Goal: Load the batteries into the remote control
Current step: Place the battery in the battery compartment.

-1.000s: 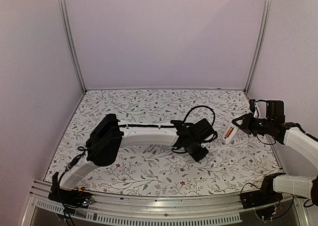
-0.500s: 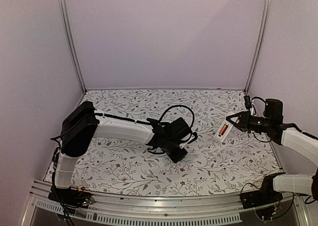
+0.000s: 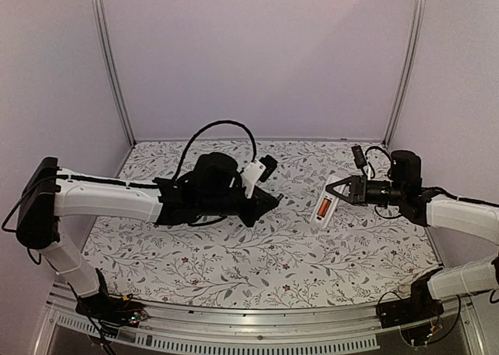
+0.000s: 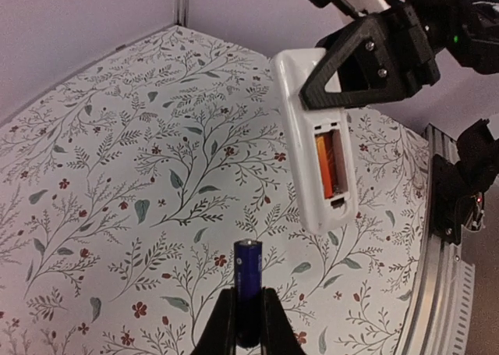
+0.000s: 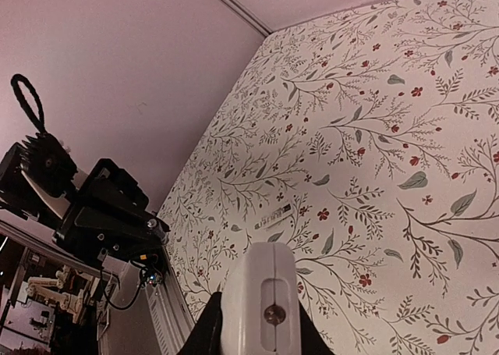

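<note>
My left gripper [image 4: 248, 290] is shut on a dark blue-black battery [image 4: 248, 265], which stands upright out of the fingers above the table. Just beyond it hangs the white remote control [image 4: 316, 207], back side facing me and compartment open. An orange-red battery [image 4: 328, 166] sits in one slot. My right gripper [image 5: 260, 325] is shut on the remote's end [image 5: 261, 292]. In the top view the left gripper [image 3: 273, 201] points at the remote [image 3: 320, 219], a short gap left of it, and the right gripper [image 3: 340, 189] holds it tilted in the air.
The floral table cover [image 3: 257, 253] runs to pale walls at the back and sides. A small flat printed strip [image 5: 274, 213] lies on the cover left of the remote. A metal rail [image 3: 234, 335] edges the near side by the arm bases.
My left gripper shut on the battery, lifted off the table and swung back left. The right arm carried the remote leftward toward the middle and tilted it.
</note>
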Robot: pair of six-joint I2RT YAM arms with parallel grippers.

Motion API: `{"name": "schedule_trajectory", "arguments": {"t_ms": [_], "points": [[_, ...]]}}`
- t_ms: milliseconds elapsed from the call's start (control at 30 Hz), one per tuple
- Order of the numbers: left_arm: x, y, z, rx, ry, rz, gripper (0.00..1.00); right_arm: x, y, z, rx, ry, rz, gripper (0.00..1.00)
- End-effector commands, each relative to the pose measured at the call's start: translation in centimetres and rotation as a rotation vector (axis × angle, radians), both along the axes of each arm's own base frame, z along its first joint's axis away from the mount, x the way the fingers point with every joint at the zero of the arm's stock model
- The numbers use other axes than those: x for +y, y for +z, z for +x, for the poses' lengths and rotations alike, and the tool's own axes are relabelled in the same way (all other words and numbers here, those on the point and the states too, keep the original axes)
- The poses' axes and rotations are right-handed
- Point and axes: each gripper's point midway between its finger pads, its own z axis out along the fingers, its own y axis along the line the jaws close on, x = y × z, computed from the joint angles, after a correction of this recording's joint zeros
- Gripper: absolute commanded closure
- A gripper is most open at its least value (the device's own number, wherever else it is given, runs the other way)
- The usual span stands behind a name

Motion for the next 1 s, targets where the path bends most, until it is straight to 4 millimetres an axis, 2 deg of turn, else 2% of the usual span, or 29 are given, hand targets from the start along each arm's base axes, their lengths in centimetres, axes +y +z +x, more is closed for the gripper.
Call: {"name": "schedule_trajectory", "arguments": {"t_ms": [0, 100, 200, 333, 467, 733, 967], "points": [[-1.0, 4.8, -0.8, -0.063, -0.064, -0.184, 1.0, 2.6, 2.5, 1.0, -0.078, 0.011, 0.06, 1.0], [-1.4, 6.0, -1.2, -0.068, -0.078, -0.238, 1.0, 4.0, 2.3, 1.3, -0.061, 0.01, 0.078, 1.0], [-2.0, 5.8, -0.9, -0.042, -0.067, -0.251, 1.0, 5.6, 2.6, 1.6, -0.033, 0.017, 0.126, 1.0], [-2.7, 5.4, -0.7, -0.01, -0.055, -0.263, 1.0, 7.2, 1.9, 1.7, 0.033, 0.014, 0.162, 1.0], [-3.2, 4.6, -0.8, 0.01, -0.052, -0.265, 1.0, 7.5, 1.5, 2.0, 0.069, -0.018, 0.178, 1.0], [-3.9, 2.9, -0.2, 0.027, -0.021, -0.23, 1.0, 8.0, 2.1, 2.3, 0.1, -0.026, 0.234, 1.0], [-4.3, 2.8, 0.2, 0.014, -0.012, -0.216, 1.0, 8.6, 2.1, 2.1, 0.125, -0.009, 0.267, 1.0]]}}
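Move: The left hand, already holding the dark blue battery, has the remote's open battery compartment about 12 cm to its right, 1 cm back and roughly level. The orange battery already lies inside it, some 11 cm right and 1 cm back; the right fingers on the remote are about 15 cm right and 3 cm ahead. The battery cover lies about 10 cm left, 4 cm ahead and 17 cm below. From the right hand, the compartment is some 4 cm left, 4 cm back and 2 cm lower. Still pinching the remote, the right hand carries it about 8 cm left and slightly forward to meet the battery, mostly early on, its wrist rolling some 15 degrees. The left keeps hold of the battery, rises about 5 cm, then sinks about 3, easing 3–4 cm right towards the compartment as its fingers tip up a little; contact with the compartment can't be made out. ##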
